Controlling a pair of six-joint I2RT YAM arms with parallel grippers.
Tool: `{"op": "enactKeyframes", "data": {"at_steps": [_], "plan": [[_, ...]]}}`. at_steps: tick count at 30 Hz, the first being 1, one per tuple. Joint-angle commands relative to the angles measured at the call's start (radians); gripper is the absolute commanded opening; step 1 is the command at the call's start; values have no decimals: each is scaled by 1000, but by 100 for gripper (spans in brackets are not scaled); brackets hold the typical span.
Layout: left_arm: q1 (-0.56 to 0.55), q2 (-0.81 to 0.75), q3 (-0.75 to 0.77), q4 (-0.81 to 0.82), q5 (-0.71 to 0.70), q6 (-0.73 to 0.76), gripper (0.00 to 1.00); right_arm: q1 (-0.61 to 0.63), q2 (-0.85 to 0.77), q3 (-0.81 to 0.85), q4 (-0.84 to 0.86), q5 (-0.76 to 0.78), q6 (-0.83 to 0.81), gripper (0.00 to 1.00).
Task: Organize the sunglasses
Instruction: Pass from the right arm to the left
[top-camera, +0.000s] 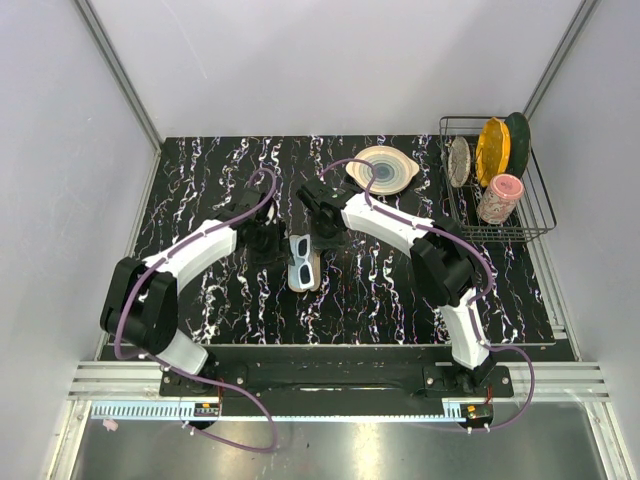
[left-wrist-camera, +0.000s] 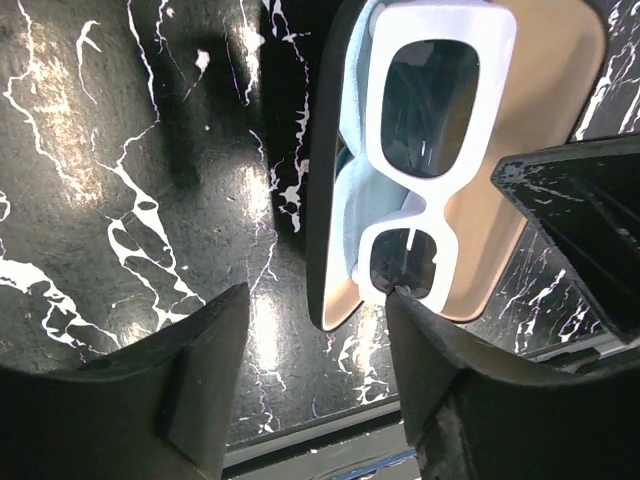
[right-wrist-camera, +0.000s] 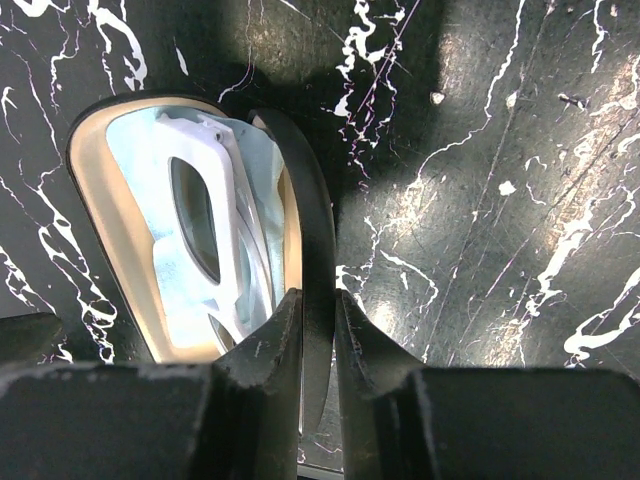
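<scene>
The white-framed sunglasses (top-camera: 302, 256) lie folded inside the open black case (top-camera: 304, 285), on a light blue cloth (left-wrist-camera: 352, 205) over its tan lining. In the left wrist view the sunglasses (left-wrist-camera: 437, 197) leave the case's right part bare. My left gripper (left-wrist-camera: 318, 320) is open beside the case's near end, and its right fingertip (left-wrist-camera: 405, 300) is against the lower lens. My right gripper (right-wrist-camera: 318, 300) is shut on the case's thin black edge (right-wrist-camera: 312, 200); the sunglasses (right-wrist-camera: 228, 235) lie just left of it. From above, the left gripper (top-camera: 267, 243) and right gripper (top-camera: 326, 237) flank the case.
A round patterned plate (top-camera: 382, 168) lies on the black marbled table behind the right arm. A wire dish rack (top-camera: 497, 232) at the back right holds plates and a pink cup (top-camera: 499, 197). The table's front edge (left-wrist-camera: 300, 438) is well in front of the left fingers.
</scene>
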Motion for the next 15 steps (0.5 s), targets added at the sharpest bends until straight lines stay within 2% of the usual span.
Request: {"op": "enactKeyframes", "data": {"at_steps": [1, 10, 15], "plan": [[12, 4, -36, 96, 72, -30, 57, 0, -75, 3, 26, -7, 3, 21], [43, 51, -71, 185, 117, -50, 35, 0, -72, -2, 34, -14, -11, 23], [46, 80, -86, 199, 121, -43, 29, 0, -69, -3, 38, -19, -15, 23]]}}
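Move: The left rim of the open glasses case is what the left hand goes for, about 1 cm ahead of it, 2 cm to its right and 3 cm below. The sunglasses in the case are centred some 6 cm to the right of that hand, about level with it fore and aft and 3 cm lower, with the blue cloth under them. From the right hand, already holding the case's right rim, the left rim is roughly 7 cm left and 2 cm back. Down about 2.5 cm, easing slightly to the right, the left hand sinks onto the left rim of the case while its fingers close from wide to nearly narrow, one outside the wall and one inside beside the sunglasses. The right hand stays put and keeps its pinch on the opposite rim. ##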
